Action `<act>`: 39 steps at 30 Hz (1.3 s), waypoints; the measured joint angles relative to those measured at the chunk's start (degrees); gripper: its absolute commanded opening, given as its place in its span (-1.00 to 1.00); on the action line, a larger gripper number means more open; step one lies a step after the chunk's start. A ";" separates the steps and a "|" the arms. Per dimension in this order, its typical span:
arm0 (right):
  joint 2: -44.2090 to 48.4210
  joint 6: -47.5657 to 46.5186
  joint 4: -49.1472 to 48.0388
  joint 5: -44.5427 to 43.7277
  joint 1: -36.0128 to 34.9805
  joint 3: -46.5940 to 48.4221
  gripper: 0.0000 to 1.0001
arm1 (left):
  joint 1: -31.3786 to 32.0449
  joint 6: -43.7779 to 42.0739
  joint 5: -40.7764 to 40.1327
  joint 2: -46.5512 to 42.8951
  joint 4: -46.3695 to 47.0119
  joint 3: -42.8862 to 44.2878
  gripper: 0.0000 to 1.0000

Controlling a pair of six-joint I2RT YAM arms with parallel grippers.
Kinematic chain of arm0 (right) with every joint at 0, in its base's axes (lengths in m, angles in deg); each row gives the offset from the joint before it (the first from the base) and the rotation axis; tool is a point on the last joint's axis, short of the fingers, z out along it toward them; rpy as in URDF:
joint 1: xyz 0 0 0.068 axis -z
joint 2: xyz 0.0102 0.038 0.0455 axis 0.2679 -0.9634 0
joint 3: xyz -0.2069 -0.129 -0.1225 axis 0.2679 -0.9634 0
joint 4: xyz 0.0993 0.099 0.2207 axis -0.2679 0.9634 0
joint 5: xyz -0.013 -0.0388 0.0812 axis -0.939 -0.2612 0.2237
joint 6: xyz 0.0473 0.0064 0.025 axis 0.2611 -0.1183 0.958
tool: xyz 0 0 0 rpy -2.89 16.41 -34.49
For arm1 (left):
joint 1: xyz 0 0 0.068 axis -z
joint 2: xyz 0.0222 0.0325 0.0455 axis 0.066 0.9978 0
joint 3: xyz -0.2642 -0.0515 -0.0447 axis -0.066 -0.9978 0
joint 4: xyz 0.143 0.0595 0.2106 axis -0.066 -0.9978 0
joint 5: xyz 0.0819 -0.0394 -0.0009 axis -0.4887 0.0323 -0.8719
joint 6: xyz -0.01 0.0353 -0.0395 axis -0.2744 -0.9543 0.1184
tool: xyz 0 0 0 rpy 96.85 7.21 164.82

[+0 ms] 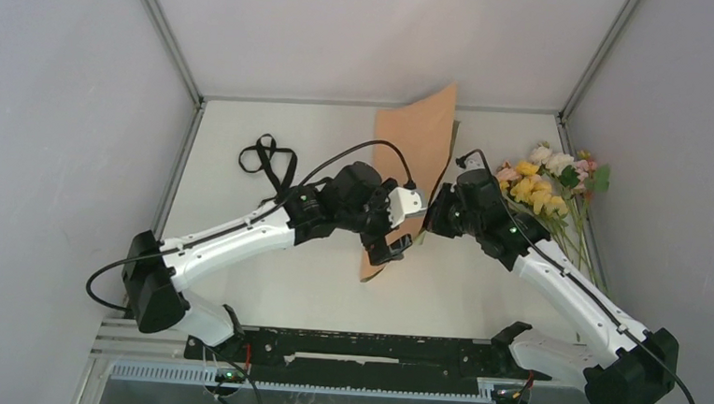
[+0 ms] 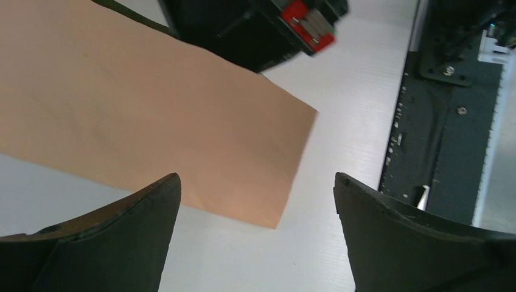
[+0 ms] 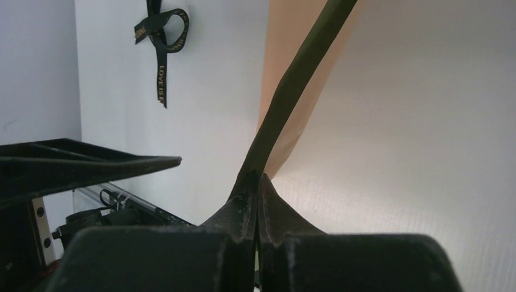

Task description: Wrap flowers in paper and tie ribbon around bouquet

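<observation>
The paper stands on edge over the middle of the table, peach-orange face toward the left arm. My right gripper is shut on its lower right edge. In the right wrist view the olive green side of the paper rises from the pinched fingertips of this gripper. My left gripper is open beside the paper's near corner. The left wrist view shows the gripper with jaws wide and nothing between them, just short of the paper. The flowers lie at the right wall. The black ribbon lies at the far left.
A black mounting rail runs along the near table edge and also shows as a black plate. Grey enclosure walls close in left, right and back. The flowers' stems run along the right wall beside the right arm.
</observation>
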 measured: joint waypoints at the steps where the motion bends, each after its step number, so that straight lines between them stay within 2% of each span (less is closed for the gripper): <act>1: 0.00 0.28 -0.20 0.44 0.15 0.00 -1.00 | 0.15 0.02 -0.81 0.68 0.22 0.50 0.99; 4: 0.02 0.94 -0.79 1.62 0.24 -0.24 -1.00 | 0.09 0.33 -2.64 2.19 1.16 2.62 0.87; 7: 0.17 1.70 -1.49 3.17 0.66 -0.94 -1.00 | 0.00 1.27 -3.43 3.30 1.64 5.38 0.54; 13: 0.87 2.19 -1.79 4.20 1.40 -1.51 -1.00 | 0.00 3.30 -2.60 4.57 2.54 8.68 0.46; 17: 2.05 2.23 -1.79 4.20 1.68 -1.53 -1.00 | 0.55 3.72 -2.43 5.07 2.47 8.70 0.20; 20: 2.56 2.38 -1.79 4.20 1.70 -1.53 -1.00 | 1.11 3.74 -2.97 5.60 2.45 8.70 -0.22; 22: 2.67 2.45 -1.79 4.20 1.70 -1.53 -1.00 | 1.25 3.80 -3.78 6.05 2.43 8.70 -0.64; 23: 2.69 2.54 -1.79 4.20 1.70 -1.53 -1.00 | 1.33 3.50 -4.55 6.29 2.29 8.70 -0.92; 24: 2.69 2.56 -1.77 4.20 1.70 -1.53 -1.00 | 1.38 3.67 -5.20 6.43 2.19 8.70 -0.99; 33: 5.29 2.51 -0.81 4.31 4.11 -3.06 -1.00 | -0.44 3.67 -11.58 5.44 2.32 8.17 -1.00; 36: 7.48 1.95 1.03 4.24 6.80 -3.45 -1.00 | -5.68 4.11 -12.39 3.21 3.72 5.99 -1.00; 39: 9.62 1.14 2.95 3.91 9.46 -3.45 -1.00 | -15.12 6.12 -12.39 1.29 5.40 3.69 -1.00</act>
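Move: The upper edge of the paper, hanging beside the right gripper's tips, is about 3 cm ahead of the open left gripper, 3 cm to its right and 2 cm higher. The ribbon lies on the table roughly 22 cm ahead of the left hand, 30 cm to its left and 20 cm below. For the right hand, that paper edge is right at the fingertips, some 2 cm to the left and 1 cm ahead. The flower heads lie about 20 cm ahead of the right hand, 30 cm to its right and 17 cm below. Bring the left gripper about 3 cm forward, 3 cm right and slightly up onto the paper edge beside the right fingertips, and close it fully there. Then sweep it forward and left about 10 cm each way, speeding up and turning some 20 degrees counter-clockwise. Keep the right gripper shut on the paper, nearly still at first, then draw it about 4.5 cm right, away from the left. ##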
